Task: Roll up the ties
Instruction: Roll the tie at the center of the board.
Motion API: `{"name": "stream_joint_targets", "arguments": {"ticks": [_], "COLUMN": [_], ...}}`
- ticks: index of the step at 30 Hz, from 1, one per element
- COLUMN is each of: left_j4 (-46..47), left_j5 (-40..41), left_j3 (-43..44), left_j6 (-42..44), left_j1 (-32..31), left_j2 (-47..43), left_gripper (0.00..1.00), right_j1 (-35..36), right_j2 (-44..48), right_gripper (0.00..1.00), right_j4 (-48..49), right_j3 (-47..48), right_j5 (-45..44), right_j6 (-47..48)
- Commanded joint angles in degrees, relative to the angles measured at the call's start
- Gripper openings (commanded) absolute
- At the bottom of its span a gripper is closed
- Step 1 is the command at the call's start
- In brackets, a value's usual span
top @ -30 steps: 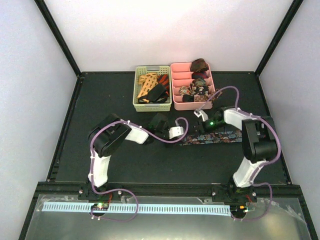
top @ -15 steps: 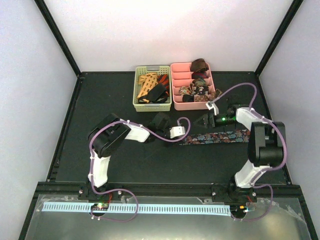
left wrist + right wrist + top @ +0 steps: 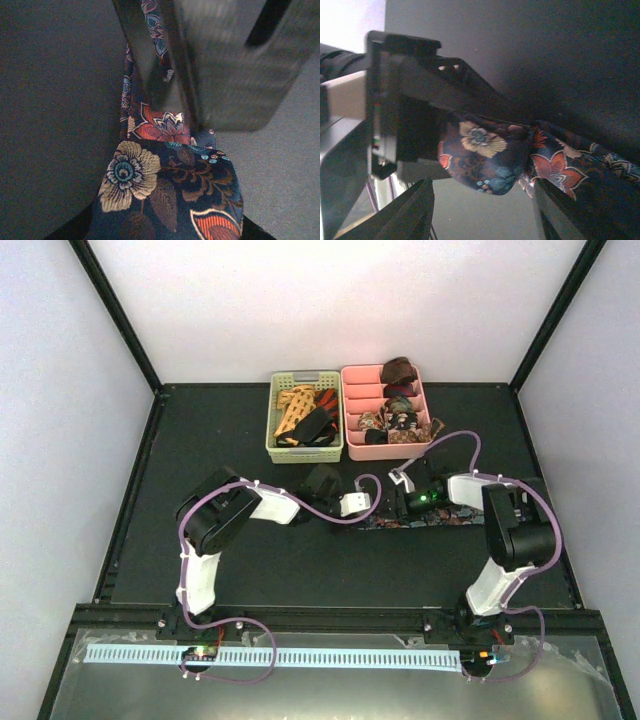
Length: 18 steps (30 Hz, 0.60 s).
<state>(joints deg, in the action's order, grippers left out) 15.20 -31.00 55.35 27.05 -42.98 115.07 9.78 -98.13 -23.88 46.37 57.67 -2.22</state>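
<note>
A dark navy floral tie [image 3: 450, 516] lies flat across the black table, its left end rolled into a small coil [image 3: 165, 185]. My left gripper [image 3: 352, 506] is shut on that coil, which bulges between its dark fingers [image 3: 75, 231]. My right gripper [image 3: 400, 502] faces it from the right. Its jaws stand open on either side of the coil [image 3: 482, 155], and the flat strip [image 3: 560, 167] runs off past its right finger [image 3: 560, 210]. More ties lie loose in the green basket [image 3: 305, 453] and as small coils in the pink tray [image 3: 385, 453].
The basket and the tray stand side by side at the back centre of the table. Black frame posts rise at the back corners. Purple cables loop off both arms near the tie.
The right gripper drew back to the right with jaws wide, then came left again to the coil with jaws narrower. The left arm has held still on the tie's end.
</note>
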Motion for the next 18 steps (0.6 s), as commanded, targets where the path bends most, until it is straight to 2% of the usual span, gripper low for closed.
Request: {"name": "stream_joint_targets", "arguments": {"ticks": [1, 15, 18], "left_j4": [-6.52, -6.50, -6.34], "left_j5": [6.44, 6.03, 5.93], "left_j3": [-0.63, -0.42, -0.50], "left_j6": [1.35, 1.23, 0.78], "left_j1": [0.04, 0.00, 0.00], "left_j2": [2.06, 2.44, 2.21], "left_gripper": [0.36, 0.36, 0.37], "right_j1": [1.29, 3.05, 3.03], "right_j2": [-2.92, -5.57, -6.46], "right_gripper": [0.54, 0.21, 0.07], "right_j4": [5.00, 5.88, 4.35], "right_j3": [0.77, 2.50, 2.85], "right_j5": [-2.01, -3.25, -4.65], "right_j6": [-4.08, -4.86, -3.58]}}
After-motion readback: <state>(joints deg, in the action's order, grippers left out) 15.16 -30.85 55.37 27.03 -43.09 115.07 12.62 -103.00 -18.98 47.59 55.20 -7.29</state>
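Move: Just to the left of the open right fingers, about 4 cm off, level forward and some 4 cm lower, sits the rolled end of the tie, already held between the left fingers. The unrolled strip runs out rightward, its middle about 7 cm right, 1 cm back and 5 cm below the right hand. Of the boxes, the pink one stands some 23 cm ahead; the green basket is about 22 cm ahead and 18 cm left. Sinking about 2 cm and easing a centimetre or so left towards the roll, the right hand brings its fingertips down at the roll's right edge, where the strip meets it, and stops there while its fingers close from over half open to nearly shut, pinching the cloth. The left hand stays still and keeps its hold on the roll. ##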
